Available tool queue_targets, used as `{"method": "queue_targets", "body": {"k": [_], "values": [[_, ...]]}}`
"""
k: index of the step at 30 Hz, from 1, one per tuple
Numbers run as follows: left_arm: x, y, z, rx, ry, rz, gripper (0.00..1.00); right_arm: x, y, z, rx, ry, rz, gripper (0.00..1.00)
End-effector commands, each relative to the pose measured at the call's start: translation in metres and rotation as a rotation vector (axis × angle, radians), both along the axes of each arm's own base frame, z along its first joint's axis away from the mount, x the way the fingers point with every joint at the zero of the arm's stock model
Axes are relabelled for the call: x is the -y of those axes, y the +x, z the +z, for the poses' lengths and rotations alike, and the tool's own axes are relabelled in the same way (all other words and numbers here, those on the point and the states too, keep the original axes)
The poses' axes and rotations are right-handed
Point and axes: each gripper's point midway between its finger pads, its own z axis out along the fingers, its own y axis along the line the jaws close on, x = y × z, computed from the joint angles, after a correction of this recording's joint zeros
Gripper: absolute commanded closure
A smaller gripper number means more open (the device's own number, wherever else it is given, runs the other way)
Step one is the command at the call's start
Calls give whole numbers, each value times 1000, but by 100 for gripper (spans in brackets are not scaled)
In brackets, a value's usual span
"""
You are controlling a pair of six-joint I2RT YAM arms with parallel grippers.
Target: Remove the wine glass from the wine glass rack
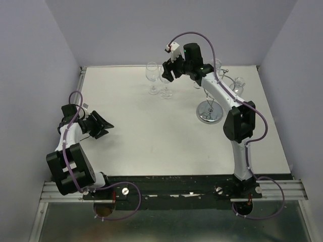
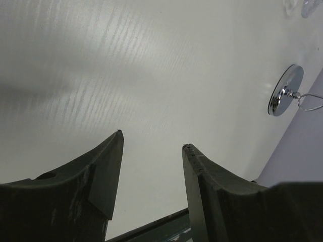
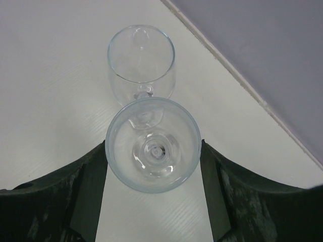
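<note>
My right gripper (image 1: 169,70) is at the far middle of the table, closed around the bowl of an upright wine glass (image 3: 153,145) whose foot (image 1: 165,94) looks to be at the table surface. In the right wrist view both fingers (image 3: 91,186) touch the sides of its rim. A second wine glass (image 3: 141,63) stands just to its left, also seen from above (image 1: 152,75). The chrome wine glass rack (image 1: 209,112) stands to the right, partly hidden by the right arm, with glasses (image 1: 238,85) still hanging on it. My left gripper (image 1: 103,126) is open and empty, low at the left.
The rack's disc base also shows in the left wrist view (image 2: 285,91). Purple walls close in the table on three sides. A black rail (image 1: 176,181) runs along the near edge.
</note>
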Motion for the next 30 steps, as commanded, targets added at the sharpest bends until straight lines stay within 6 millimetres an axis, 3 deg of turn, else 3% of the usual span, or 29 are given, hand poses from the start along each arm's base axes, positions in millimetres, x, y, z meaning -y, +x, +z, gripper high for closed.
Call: {"method": "queue_targets", "body": {"k": [1, 6, 15, 30], "values": [[-6, -4, 3, 17, 48, 1, 41, -4, 15, 24, 51, 85, -9, 47], [-9, -2, 1, 11, 48, 14, 41, -3, 24, 23, 62, 91, -16, 47], [-15, 5, -4, -8, 47, 23, 41, 6, 36, -4, 16, 78, -50, 46], [-18, 6, -9, -23, 48, 24, 41, 3, 47, -20, 6, 67, -66, 44]]}}
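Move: The right hand holds the wine glass upright by the bowl. Its spot on the table lies about 3 cm ahead, 1 cm right and some 17 cm below the hand. The standing glass is about 4 cm ahead of the hand and 7 cm left, its middle 6 cm lower. The rack stands some 10 cm back and 21 cm right, 2 cm lower. From the left hand, that spot is about 26 cm ahead, 27 cm right and 4 cm down. Down and forward together, roughly 4 cm lower and 3 cm farther out, the right hand eases the held wine glass towards the table just to the right of the standing glass, bringing the two nearly side by side. The fingers keep their hold around the bowl and the wrist hardly turns; the last bit is slow and the hand ends still. ##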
